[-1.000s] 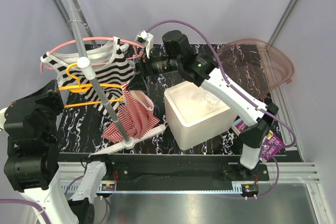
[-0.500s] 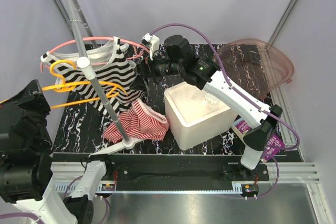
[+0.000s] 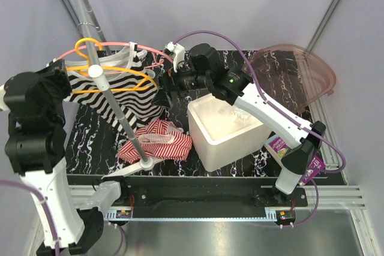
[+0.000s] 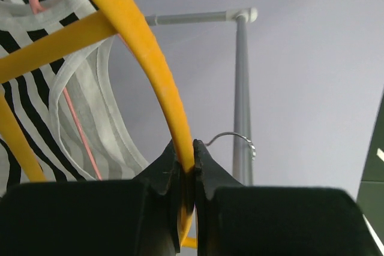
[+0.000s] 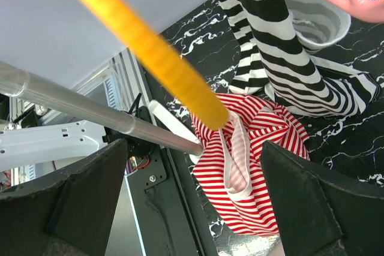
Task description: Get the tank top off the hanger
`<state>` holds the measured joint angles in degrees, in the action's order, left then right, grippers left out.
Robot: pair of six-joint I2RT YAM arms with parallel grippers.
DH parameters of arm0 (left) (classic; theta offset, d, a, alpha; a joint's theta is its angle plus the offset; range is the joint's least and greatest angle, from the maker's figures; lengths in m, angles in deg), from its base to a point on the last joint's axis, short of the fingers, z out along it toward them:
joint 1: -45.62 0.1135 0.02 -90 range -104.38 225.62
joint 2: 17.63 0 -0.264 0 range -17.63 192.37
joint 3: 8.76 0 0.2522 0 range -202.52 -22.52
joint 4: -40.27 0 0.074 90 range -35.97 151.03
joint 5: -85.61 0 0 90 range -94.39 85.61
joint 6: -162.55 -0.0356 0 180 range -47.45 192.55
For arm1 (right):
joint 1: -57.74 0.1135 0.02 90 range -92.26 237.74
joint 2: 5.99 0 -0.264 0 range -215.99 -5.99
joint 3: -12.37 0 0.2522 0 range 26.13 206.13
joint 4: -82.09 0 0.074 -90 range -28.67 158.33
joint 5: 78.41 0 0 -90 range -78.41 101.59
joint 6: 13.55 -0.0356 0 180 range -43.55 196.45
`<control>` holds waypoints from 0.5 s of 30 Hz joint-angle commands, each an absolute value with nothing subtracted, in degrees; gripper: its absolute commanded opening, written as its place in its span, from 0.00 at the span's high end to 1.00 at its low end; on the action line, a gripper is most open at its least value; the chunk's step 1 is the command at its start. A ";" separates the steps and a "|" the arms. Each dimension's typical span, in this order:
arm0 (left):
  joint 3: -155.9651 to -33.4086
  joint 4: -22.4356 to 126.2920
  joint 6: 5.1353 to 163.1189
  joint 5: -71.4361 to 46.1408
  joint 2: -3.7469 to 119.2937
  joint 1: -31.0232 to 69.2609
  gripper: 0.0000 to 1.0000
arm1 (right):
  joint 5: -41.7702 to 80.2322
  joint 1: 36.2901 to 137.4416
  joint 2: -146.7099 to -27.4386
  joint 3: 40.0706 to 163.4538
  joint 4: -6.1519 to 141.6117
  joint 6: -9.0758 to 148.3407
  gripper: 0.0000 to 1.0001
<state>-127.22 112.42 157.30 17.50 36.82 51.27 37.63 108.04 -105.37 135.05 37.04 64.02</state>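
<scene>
The red-and-white striped tank top (image 3: 157,142) lies crumpled on the black marbled table, off the orange hanger (image 3: 114,71); the right wrist view shows it (image 5: 264,172) below the hanger's tip (image 5: 150,46). My left gripper (image 4: 187,166) is shut on the orange hanger's bar (image 4: 162,70) and holds it raised by the rack pole, at the left (image 3: 63,81). My right gripper (image 3: 170,85) stands open above the table with nothing between its fingers, and the fallen top shows between them (image 5: 193,148).
A black-and-white striped top (image 3: 129,94) hangs on a pink hanger (image 3: 120,45) from the grey rack pole (image 3: 114,106), whose white base (image 3: 147,163) is beside the red top. A white bin (image 3: 231,133) stands at centre right, with a pink translucent cover (image 3: 294,67) behind it.
My left arm lifted the orange hanger up and back. The red striped tank top slid off it and dropped onto the table. My right gripper opened wider and shifted slightly right.
</scene>
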 commanded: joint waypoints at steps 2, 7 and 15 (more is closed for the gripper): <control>-125.19 105.27 157.89 13.45 37.65 51.16 1.00 | 36.29 108.10 -101.97 134.50 38.79 64.32 0.00; -119.47 105.36 157.71 13.10 33.89 51.16 1.00 | 37.69 108.01 -102.58 132.83 38.62 63.97 0.00; -111.99 106.76 152.10 14.33 27.37 51.24 0.50 | 34.62 112.22 -104.52 131.94 34.76 67.57 0.00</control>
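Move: The left hand grips the left end of the empty yellow hanger; the rail spot for its hook lies about 9 cm to that hand's right, roughly level in reach and 8 cm above. The black-and-white tank top hangs some 8 cm ahead, 12 cm right and 12 cm below. From the open right hand that rail spot is about 10 cm left and 20 cm up, with the red-striped tank top some 33 cm below, 4 cm left, 2 cm back. Still pinching the yellow hanger's left end, the left hand pushes it forward nearly 3 cm while sinking, then draws back by the same amount and keeps lowering, about 4.5 cm down in all, to set the hook over the rail, its fingers opening about a third at the end to release the hanger. The wide-open right hand holds nearly still, then sinks some 2.5 cm close by the hanger's right end. ##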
